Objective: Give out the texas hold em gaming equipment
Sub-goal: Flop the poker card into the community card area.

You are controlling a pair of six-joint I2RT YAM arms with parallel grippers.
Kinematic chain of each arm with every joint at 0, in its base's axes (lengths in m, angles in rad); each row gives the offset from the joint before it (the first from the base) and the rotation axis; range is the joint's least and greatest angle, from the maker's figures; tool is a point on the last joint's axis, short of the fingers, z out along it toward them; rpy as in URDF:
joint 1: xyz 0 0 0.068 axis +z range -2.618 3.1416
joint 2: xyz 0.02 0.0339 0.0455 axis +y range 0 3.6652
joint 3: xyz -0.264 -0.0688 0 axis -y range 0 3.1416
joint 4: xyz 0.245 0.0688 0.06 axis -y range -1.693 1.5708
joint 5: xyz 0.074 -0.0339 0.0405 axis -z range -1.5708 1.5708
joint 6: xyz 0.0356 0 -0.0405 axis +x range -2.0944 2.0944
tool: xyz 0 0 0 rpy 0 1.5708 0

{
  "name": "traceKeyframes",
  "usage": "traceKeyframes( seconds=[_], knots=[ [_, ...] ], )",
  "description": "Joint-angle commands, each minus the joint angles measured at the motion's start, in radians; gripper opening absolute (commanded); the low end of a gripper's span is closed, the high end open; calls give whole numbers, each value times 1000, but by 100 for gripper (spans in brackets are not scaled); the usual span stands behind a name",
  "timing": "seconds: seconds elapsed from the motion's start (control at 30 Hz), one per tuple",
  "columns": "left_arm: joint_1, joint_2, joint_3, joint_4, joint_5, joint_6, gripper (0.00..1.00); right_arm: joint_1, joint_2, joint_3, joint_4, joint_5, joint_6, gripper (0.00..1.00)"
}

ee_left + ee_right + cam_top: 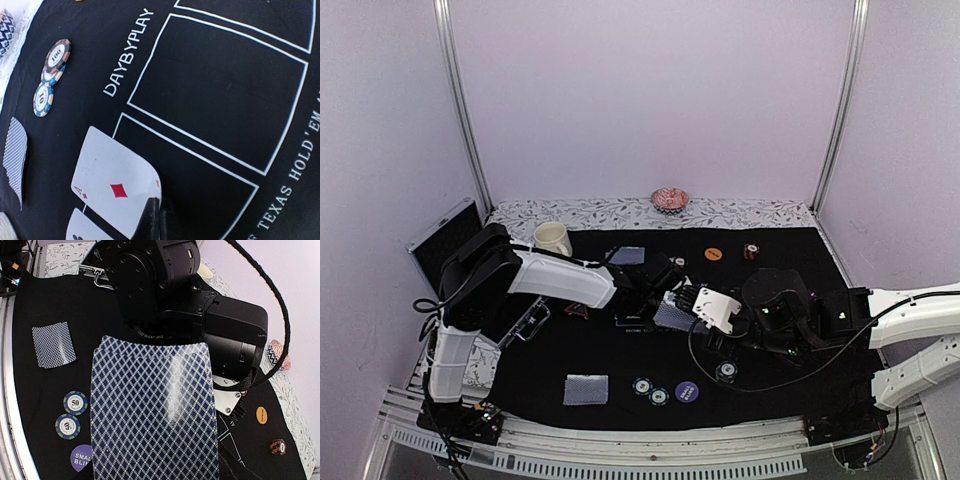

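Observation:
My left gripper (156, 220) is shut on the corner of a face-up ace of diamonds (117, 185), just above the black mat's white boxes. In the top view that gripper (655, 283) is at mid-table. My right gripper (686, 312) meets it there, holding a deck of blue-diamond-backed cards (155, 410) that hides its fingers. A card (586, 389) lies face down near the front. Two chips (642, 386) and a purple button (687, 391) lie to its right. An orange button (713, 254) and a chip stack (751, 252) are at the back.
A cream mug (552, 238) stands at the back left by an open case (445, 235). A pink dish (669, 199) sits on the floral cloth behind the mat. Near the left arm are a red-outlined triangle (577, 311) and another card (627, 256).

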State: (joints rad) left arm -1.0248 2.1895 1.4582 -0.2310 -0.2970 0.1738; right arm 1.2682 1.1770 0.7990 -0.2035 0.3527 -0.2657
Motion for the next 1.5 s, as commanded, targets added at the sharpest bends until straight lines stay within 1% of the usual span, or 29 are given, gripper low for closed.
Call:
traceKeyframes(
  seconds=[0.0,0.57,0.7,0.77,0.87,0.93,1.17,1.3,1.47],
  knots=[
    [-16,-27,-34,-61,66,-27,0,-6,-21,29,7,-3,3,56],
    [-31,-49,-66,-65,106,-36,0,-6,-21,29,5,1,7,56],
    [-31,-57,-76,-65,98,-36,0,-6,-25,27,5,0,9,56],
    [-32,-60,-78,-65,95,-38,14,-5,-22,29,5,0,8,56],
    [-32,-68,-76,-67,89,-37,24,-6,-19,31,6,0,6,56],
    [-31,-75,-76,-67,82,-36,28,-5,-21,30,6,0,8,56],
    [-32,-132,-89,-74,104,-37,30,-6,-31,28,-2,1,8,56],
    [-25,-186,-127,-44,157,-45,32,-5,-38,29,-5,2,8,56],
    [16,-266,-160,-19,223,-81,32,-6,-42,29,-8,2,8,56]
  ],
)
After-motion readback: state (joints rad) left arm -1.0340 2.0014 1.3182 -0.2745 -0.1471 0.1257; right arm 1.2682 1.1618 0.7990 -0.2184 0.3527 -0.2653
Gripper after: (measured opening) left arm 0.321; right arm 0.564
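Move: The ace of diamonds is still pinched by its near edge in my left fingers; its middle lies about 4 cm ahead, 1 cm left and 1 cm below. The clubs card lies 3 cm ahead and 8 cm left, the empty third box 8 cm right and 1 cm ahead, and the two overlapping chips some 16 cm ahead, 1 cm right. From my right hand, the ace is roughly 18 cm ahead, 8 cm left and 19 cm down. With my left fingers still shut on the ace's near edge, I ease straight back about 2 cm, low over the mat, drawing the card with me. I then open the fingers about a third of the way to let go, and back off another 2 to 3 cm while rising about 3 cm clear of the card. My right hand keeps still, holding the deck. ##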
